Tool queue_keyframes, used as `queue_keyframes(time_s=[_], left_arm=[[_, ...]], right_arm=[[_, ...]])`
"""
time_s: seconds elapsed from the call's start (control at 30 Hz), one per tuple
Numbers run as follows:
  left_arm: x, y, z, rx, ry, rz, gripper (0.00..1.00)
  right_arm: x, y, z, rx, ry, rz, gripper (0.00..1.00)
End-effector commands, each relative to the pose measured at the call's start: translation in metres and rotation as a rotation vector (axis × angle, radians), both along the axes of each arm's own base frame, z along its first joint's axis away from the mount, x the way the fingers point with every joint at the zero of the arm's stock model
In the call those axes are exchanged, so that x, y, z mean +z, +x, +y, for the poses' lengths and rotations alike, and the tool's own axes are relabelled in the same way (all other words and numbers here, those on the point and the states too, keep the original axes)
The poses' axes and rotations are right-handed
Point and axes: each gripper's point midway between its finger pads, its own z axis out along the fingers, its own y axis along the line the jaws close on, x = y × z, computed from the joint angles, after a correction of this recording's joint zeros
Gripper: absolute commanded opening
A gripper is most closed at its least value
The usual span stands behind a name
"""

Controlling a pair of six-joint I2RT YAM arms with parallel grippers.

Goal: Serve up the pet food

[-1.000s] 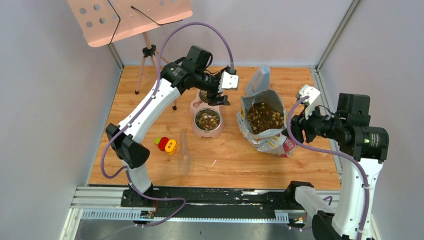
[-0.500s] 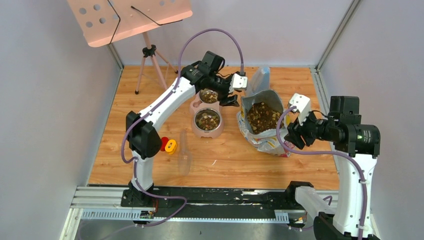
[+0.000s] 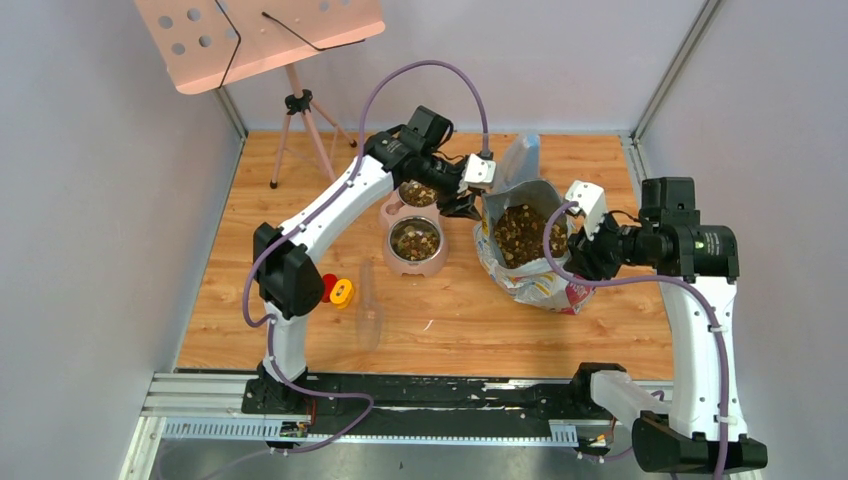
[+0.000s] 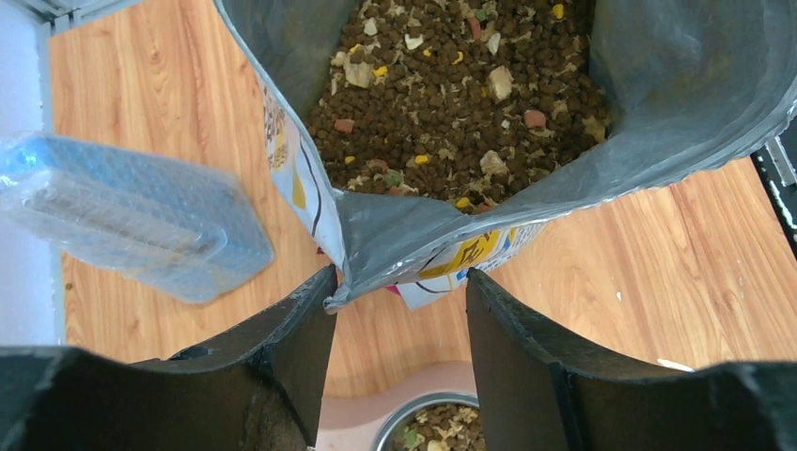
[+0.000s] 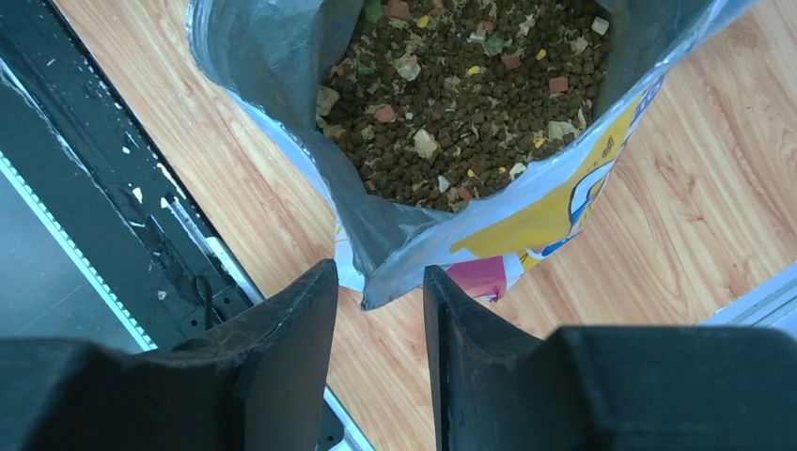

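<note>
The pet food (image 3: 520,232) fills an open printed bag (image 3: 530,285) standing right of centre. More kibble lies in both cups of the pink double bowl (image 3: 437,262). My left gripper (image 3: 470,206) is at the bag's left rim. In the left wrist view this gripper (image 4: 399,287) is open, with a corner of the bag's rim (image 4: 376,254) touching the tip of one of its fingers (image 4: 291,329). My right gripper (image 3: 580,262) is at the bag's right rim. Seen from the right wrist, that gripper (image 5: 381,277) is open on a narrow gap, and the bag's corner (image 5: 395,272) reaches between the tips unclamped.
A clear scoop (image 3: 368,305) and a red-and-yellow toy (image 3: 333,290) lie left of the bowl. A bluish clear plastic container (image 3: 517,160) leans behind the bag. A pink music stand (image 3: 255,35) on a tripod stands at the back left. The metal rail (image 3: 400,395) runs along the near edge.
My left arm moved down and slightly right beside the bag's left rim. My right arm moved down at the bag's right rim. Both sets of jaws narrowed.
</note>
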Motion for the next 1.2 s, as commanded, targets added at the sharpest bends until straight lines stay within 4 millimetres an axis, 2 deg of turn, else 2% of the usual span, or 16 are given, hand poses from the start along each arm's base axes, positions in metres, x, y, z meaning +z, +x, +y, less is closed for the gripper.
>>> queue_keyframes(time_s=[0.0,0.13,0.33,0.47,0.7,0.83,0.9,0.93,1.0,1.03,1.17], left_arm=[[0.03,-0.008,-0.006,-0.039,-0.066,-0.05,0.6],[0.032,-0.006,-0.009,-0.038,-0.075,-0.058,0.57],[0.035,-0.006,-0.013,-0.05,-0.085,-0.063,0.46],[0.034,-0.007,-0.016,-0.064,-0.09,-0.071,0.41],[0.03,0.002,-0.024,-0.029,-0.094,-0.102,0.46],[0.029,0.003,-0.027,-0.032,-0.1,-0.1,0.34],[0.032,0.002,-0.028,-0.034,-0.11,-0.096,0.23],[0.034,0.002,-0.028,-0.034,-0.116,-0.095,0.14],[0.038,0.001,-0.026,-0.024,-0.119,-0.083,0.03],[0.041,0.001,-0.021,-0.008,-0.124,-0.064,0.0],[0.051,0.013,-0.004,0.077,-0.16,0.011,0.0]], right_arm=[[0.001,0.012,0.007,0.038,-0.018,-0.056,0.39],[-0.003,0.015,0.011,0.051,-0.028,-0.058,0.38],[-0.004,0.014,0.011,0.051,-0.043,-0.06,0.32],[-0.004,0.013,0.008,0.043,-0.058,-0.064,0.24],[-0.005,0.014,0.005,0.033,-0.073,-0.065,0.15],[-0.005,0.016,0.001,0.01,-0.093,-0.065,0.08],[-0.005,0.017,-0.002,-0.006,-0.103,-0.068,0.03],[-0.003,0.018,-0.003,-0.018,-0.103,-0.071,0.0],[0.005,0.022,-0.006,-0.059,-0.103,-0.086,0.0],[0.01,0.026,-0.009,-0.084,-0.11,-0.101,0.0],[0.032,0.037,-0.024,-0.143,-0.155,-0.185,0.0]])
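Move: The left hand hovers open by the pet food bag's left rim corner, which lies about 2 cm ahead and 1 cm to its right, roughly level. From that hand the blue pack is some 11 cm ahead and 10 cm right, the near bowl 5 cm back and 12 cm left, both lower. The right hand has the bag's right rim corner about 1 cm ahead, 1 cm left and 1 cm below; the kibble lies some 5 cm ahead and 8 cm left, lower. The left hand eases about 2 cm up and as much to its right, then forward at the end, while its fingers go from just over half open to shut, pinching the bag's left rim corner. Meanwhile the right hand edges forward about 2 cm, sinking 1 cm and going slightly left before drifting back right, and closes on the right rim corner from under half open, its left side tipping down a few degrees. ##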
